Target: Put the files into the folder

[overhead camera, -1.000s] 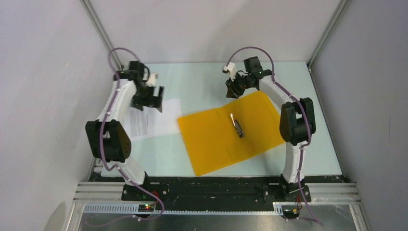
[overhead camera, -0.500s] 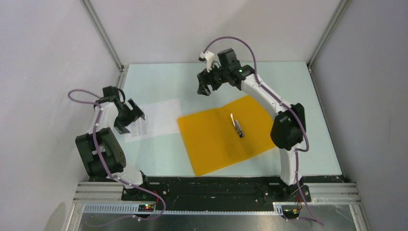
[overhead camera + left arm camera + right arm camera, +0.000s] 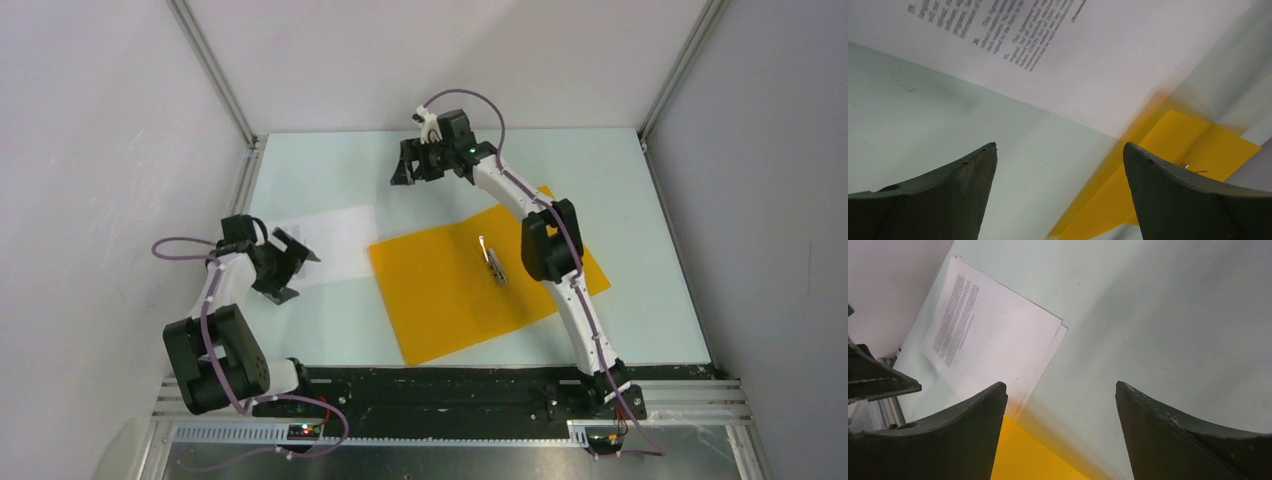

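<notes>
The folder (image 3: 470, 285) lies spread open and flat in the middle of the table, orange-yellow, with its metal clip (image 3: 492, 262) along the spine. The files (image 3: 335, 245), white sheets with small black text, lie just left of it. My left gripper (image 3: 303, 277) hovers open at the sheets' near-left edge, holding nothing. From the left wrist I see the files (image 3: 1098, 65) ahead and the folder (image 3: 1193, 145) to the right. Beyond the folder's far-left corner, my right gripper (image 3: 410, 178) is open and empty above bare table. The right wrist view shows files (image 3: 993, 340) and folder (image 3: 1023, 455).
Grey walls and aluminium frame posts (image 3: 215, 75) close in the pale green table (image 3: 600, 170) on three sides. The left arm's elbow (image 3: 215, 355) sits at the near-left corner. The right arm's forearm (image 3: 550, 250) crosses above the folder's right half.
The right gripper moved away from the folder's far corner, widened and swung left. The left arm pulled back from the files' far end toward the near left, still open.
</notes>
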`<state>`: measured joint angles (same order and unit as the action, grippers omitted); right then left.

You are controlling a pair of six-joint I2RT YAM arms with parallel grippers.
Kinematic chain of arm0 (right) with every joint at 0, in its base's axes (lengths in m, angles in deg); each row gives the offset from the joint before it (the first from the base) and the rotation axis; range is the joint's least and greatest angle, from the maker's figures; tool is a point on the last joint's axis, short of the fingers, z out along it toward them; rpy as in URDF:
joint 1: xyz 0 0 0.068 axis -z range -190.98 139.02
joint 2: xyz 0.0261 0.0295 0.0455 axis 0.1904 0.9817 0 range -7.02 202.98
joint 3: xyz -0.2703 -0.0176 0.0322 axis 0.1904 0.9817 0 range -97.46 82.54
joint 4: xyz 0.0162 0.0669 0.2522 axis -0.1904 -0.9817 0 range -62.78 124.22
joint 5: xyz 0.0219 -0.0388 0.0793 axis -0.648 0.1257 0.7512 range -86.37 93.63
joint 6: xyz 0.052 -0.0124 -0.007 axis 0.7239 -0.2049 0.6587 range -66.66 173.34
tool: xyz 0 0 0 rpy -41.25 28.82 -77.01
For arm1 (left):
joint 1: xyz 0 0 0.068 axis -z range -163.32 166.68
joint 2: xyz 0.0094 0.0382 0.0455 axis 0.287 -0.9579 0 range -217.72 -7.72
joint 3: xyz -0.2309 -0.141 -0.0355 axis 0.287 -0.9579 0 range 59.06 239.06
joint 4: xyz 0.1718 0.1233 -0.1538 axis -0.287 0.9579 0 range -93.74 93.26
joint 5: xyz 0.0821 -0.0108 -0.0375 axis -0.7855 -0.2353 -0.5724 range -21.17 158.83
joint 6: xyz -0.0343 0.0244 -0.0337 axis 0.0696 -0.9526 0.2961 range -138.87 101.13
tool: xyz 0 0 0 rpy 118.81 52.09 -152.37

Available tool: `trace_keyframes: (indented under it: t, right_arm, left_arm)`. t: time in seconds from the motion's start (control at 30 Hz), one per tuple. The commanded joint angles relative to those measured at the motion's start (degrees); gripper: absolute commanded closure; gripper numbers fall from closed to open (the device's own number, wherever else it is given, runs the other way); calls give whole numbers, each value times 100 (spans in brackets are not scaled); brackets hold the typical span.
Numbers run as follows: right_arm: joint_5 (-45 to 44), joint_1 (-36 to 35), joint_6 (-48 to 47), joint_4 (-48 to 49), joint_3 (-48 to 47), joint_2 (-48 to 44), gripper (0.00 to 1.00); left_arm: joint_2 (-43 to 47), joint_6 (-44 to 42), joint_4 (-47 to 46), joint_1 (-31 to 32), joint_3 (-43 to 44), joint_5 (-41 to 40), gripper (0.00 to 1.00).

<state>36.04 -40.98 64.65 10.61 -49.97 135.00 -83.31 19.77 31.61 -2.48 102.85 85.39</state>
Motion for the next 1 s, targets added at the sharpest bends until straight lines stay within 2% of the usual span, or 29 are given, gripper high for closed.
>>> trace_keyframes:
  t: [0.0,0.13,0.27,0.43,0.7,0.97]
  right_arm:
    - [-86,-386,900,466,-464,350,15]
    - [-293,-583,1528,529,-461,636,13]
    - [-281,-727,1968,605,-343,781,13]
    - [-490,-927,2183,614,-367,1006,12]
    - [-1337,-1203,2370,162,-478,1273,12]
    - [-779,-1418,2659,556,-451,1516,13]
  left_arm:
    - [372,-240,-416,12,496,-228,0]
    - [319,-872,-420,17,891,-1492,0]
    - [37,-1108,-436,-30,1124,-2516,0]
    - [-381,-1086,-558,-173,1263,-3069,0]
    - [-1243,-690,-687,-547,1415,-2466,0]
    - [-1870,-659,-782,-707,1335,-1722,0]
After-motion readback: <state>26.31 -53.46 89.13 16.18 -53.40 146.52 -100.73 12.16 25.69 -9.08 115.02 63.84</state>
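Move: The files lie as a flat stack with their middle about 9 cm ahead of the left gripper, 2 cm to its right and some 6 cm below. From the right gripper that middle is roughly 19 cm back, 23 cm to the left and 14 cm down. The open yellow folder's middle is about 44 cm right and 4 cm ahead of the left gripper, or some 24 cm back and 20 cm right of the right one. Swing the left gripper about 13 cm left and slightly forward to the files' left end, arching up some 5 cm first, then sinking well below its starting height, rolling so its left side rises. Meanwhile bring the right gripper left, down and back to the files' far right corner, tipping its fingers down nearly 20 degrees. Keep both wide open, touching nothing yet. ##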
